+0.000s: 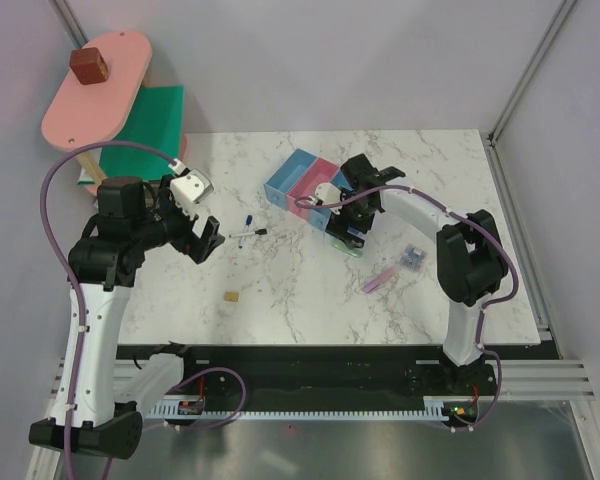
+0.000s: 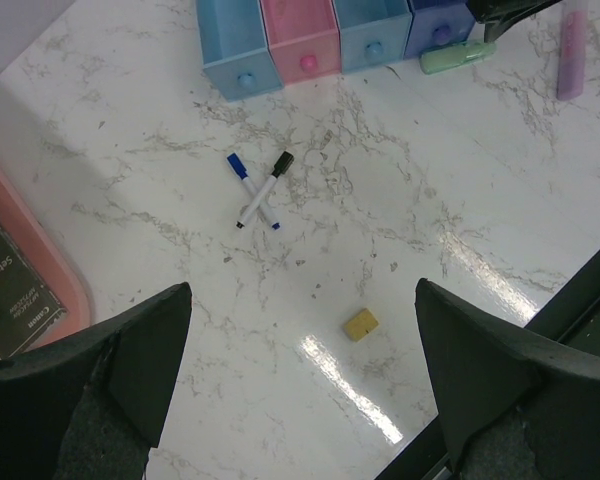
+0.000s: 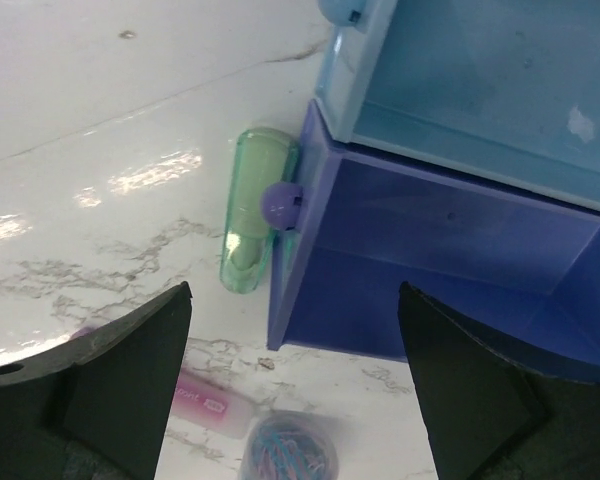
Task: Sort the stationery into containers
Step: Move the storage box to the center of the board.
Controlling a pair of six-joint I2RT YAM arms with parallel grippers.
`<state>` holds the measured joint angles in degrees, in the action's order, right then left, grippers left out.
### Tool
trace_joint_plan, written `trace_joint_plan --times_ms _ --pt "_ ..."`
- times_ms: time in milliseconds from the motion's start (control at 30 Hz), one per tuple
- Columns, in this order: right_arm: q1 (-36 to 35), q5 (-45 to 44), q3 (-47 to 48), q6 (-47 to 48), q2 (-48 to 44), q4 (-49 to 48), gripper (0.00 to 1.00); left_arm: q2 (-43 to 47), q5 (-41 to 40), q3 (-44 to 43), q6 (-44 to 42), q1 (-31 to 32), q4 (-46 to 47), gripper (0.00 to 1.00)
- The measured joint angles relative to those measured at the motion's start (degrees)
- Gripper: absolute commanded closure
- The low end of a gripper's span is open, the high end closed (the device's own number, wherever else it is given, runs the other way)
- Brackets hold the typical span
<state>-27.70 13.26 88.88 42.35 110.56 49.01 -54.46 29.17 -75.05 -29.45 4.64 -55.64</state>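
Observation:
The containers (image 1: 302, 180) are a row of joined bins: blue (image 2: 235, 45), pink (image 2: 300, 35), light blue (image 2: 370, 30) and purple-blue (image 2: 432, 25). My right gripper (image 1: 348, 222) hovers open over the purple-blue bin's front corner (image 3: 310, 250), holding nothing. A mint-green piece (image 3: 252, 210) lies against that bin's front. A pink-lilac bar (image 1: 382, 279) and a purple-blue bundle (image 1: 412, 257) lie to the right. Two white markers (image 2: 258, 190) lie crossed mid-table. A tan block (image 2: 360, 323) sits nearer the front. My left gripper (image 1: 205, 240) is open and empty, left of the markers.
A pink-and-green tiered shelf (image 1: 100, 90) stands at the back left with a brown cube (image 1: 88, 65) on top; its pink edge (image 2: 40, 270) shows left of my left gripper. The table's front edge (image 2: 580, 290) runs a short way in front of the tan block.

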Motion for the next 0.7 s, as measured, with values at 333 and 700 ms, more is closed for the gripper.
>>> trace_joint_plan --times_ms 333,700 --pt "0.6 -13.4 -7.3 -2.0 0.5 -17.1 0.07 0.2 0.0 0.0 0.0 0.0 0.0 0.0" --pt "1.0 -25.4 -10.7 2.9 1.9 -32.7 0.07 0.0 1.0 0.0 0.0 0.0 0.0 0.0"
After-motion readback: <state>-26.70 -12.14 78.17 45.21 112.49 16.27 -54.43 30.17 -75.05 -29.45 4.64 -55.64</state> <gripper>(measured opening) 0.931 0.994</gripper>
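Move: The storage box lies askew, its middle about 14 cm ahead of the right hand, 10 cm to the left and 4 cm lower, with its dark blue end right by the fingers. The green marker is some 3 cm back and 3 cm left, the pink marker about 12 cm back and 9 cm right, the clear clip box roughly 6 cm back and 19 cm right. From the left hand, the storage box is some 28 cm ahead, 34 cm right and well below. The storage box's dark blue end is pushed away from the base by the open right hand, which travels about 10 cm forward and drifts to the right, dipping a little and then rising slightly. The wrist swings the fingertips forward by some 30 degrees and turns slightly clockwise, while the rear finger comes up against the knobbed front of that tray; the fingers stay wide open. ##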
